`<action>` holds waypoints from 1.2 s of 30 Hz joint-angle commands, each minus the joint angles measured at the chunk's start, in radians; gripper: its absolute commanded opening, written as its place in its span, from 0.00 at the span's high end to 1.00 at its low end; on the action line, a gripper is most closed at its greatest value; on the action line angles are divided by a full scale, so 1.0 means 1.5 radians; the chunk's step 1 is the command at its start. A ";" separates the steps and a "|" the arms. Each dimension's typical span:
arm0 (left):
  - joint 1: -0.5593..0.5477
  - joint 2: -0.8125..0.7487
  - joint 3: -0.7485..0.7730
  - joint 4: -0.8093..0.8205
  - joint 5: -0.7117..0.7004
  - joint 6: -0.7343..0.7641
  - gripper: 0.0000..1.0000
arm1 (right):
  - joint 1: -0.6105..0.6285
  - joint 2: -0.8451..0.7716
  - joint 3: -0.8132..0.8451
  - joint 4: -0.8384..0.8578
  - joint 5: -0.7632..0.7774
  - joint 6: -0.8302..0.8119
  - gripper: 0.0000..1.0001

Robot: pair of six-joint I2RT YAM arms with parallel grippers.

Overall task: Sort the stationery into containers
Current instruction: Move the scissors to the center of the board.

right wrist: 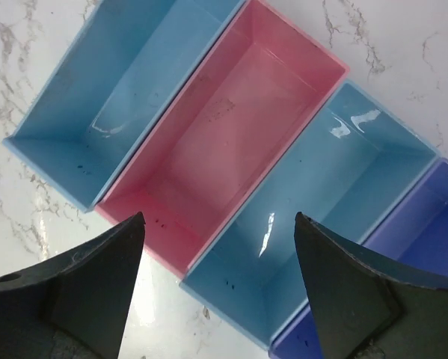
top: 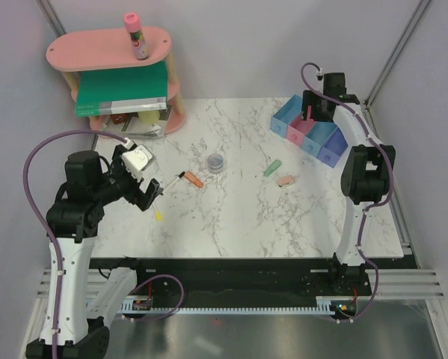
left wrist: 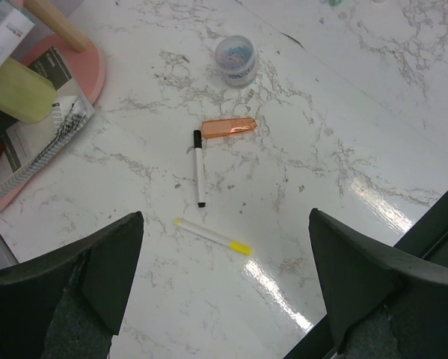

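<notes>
My left gripper (top: 150, 194) (left wrist: 225, 215) hangs open over the left of the table, with nothing between its jaws. Just ahead of it lie a thin yellow-tipped stick (top: 158, 215) (left wrist: 212, 237), a black-and-white marker (top: 175, 180) (left wrist: 199, 168) and an orange-tipped piece (top: 194, 179) (left wrist: 229, 128). A clear round pot (top: 216, 161) (left wrist: 236, 60) stands farther out. Green (top: 272, 167) and pink (top: 286, 180) erasers lie mid-table. A pink-capped tube (top: 136, 36) stands on the shelf top. My right gripper (top: 317, 105) (right wrist: 220, 224) is open and empty above the containers (top: 306, 131). The pink bin (right wrist: 231, 142) and the light blue bin (right wrist: 321, 202) below it look empty.
A pink oval three-tier shelf (top: 108, 52) (left wrist: 89, 71) at the back left holds a green flat book (top: 123, 88), a yellow-green item (left wrist: 18, 90) and a spiral notebook (left wrist: 44, 149). The table's near edge (left wrist: 433, 217) runs nearer to me than my left gripper.
</notes>
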 commanded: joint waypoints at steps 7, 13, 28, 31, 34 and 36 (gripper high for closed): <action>0.000 0.034 0.098 -0.021 0.000 0.031 0.02 | 0.016 0.072 0.078 0.028 0.081 0.020 0.16; 0.000 0.042 0.106 -0.020 0.005 0.035 0.02 | 0.022 0.104 0.076 0.032 0.071 0.020 0.22; 0.000 0.048 0.112 -0.020 0.024 0.026 0.01 | 0.056 0.105 0.010 0.074 0.074 -0.001 0.49; 0.000 0.049 0.113 -0.020 0.024 0.022 0.01 | 0.077 0.086 -0.024 0.092 0.082 -0.017 0.52; 0.000 0.048 0.112 -0.019 0.031 0.023 0.01 | 0.100 0.070 -0.049 0.105 0.085 -0.034 0.54; 0.000 0.048 0.112 -0.020 0.037 0.019 0.01 | 0.121 0.063 -0.057 0.108 0.086 -0.044 0.55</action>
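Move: The wall between the pink and the next blue compartment of the four-part container lies about 2 cm ahead of the right gripper, 1 cm to its right and 10 cm below. The pink compartment's middle is 4 cm ahead and 2 cm left. The green item is some 15 cm left and 8 cm back on the board, the small pink item 11 cm left and 13 cm back. From the left gripper, that wall is roughly 36 cm ahead and 52 cm right, well below. Sink the right gripper about 9 cm, easing 2 cm forward, and close the fingers from wide to roughly half open so they straddle the pink/blue wall, left finger in the pink compartment. Then draw some 2.5 cm left and a little back, the wall between the fingers. Raise the empty left gripper about 3 cm early on and hold it there. ##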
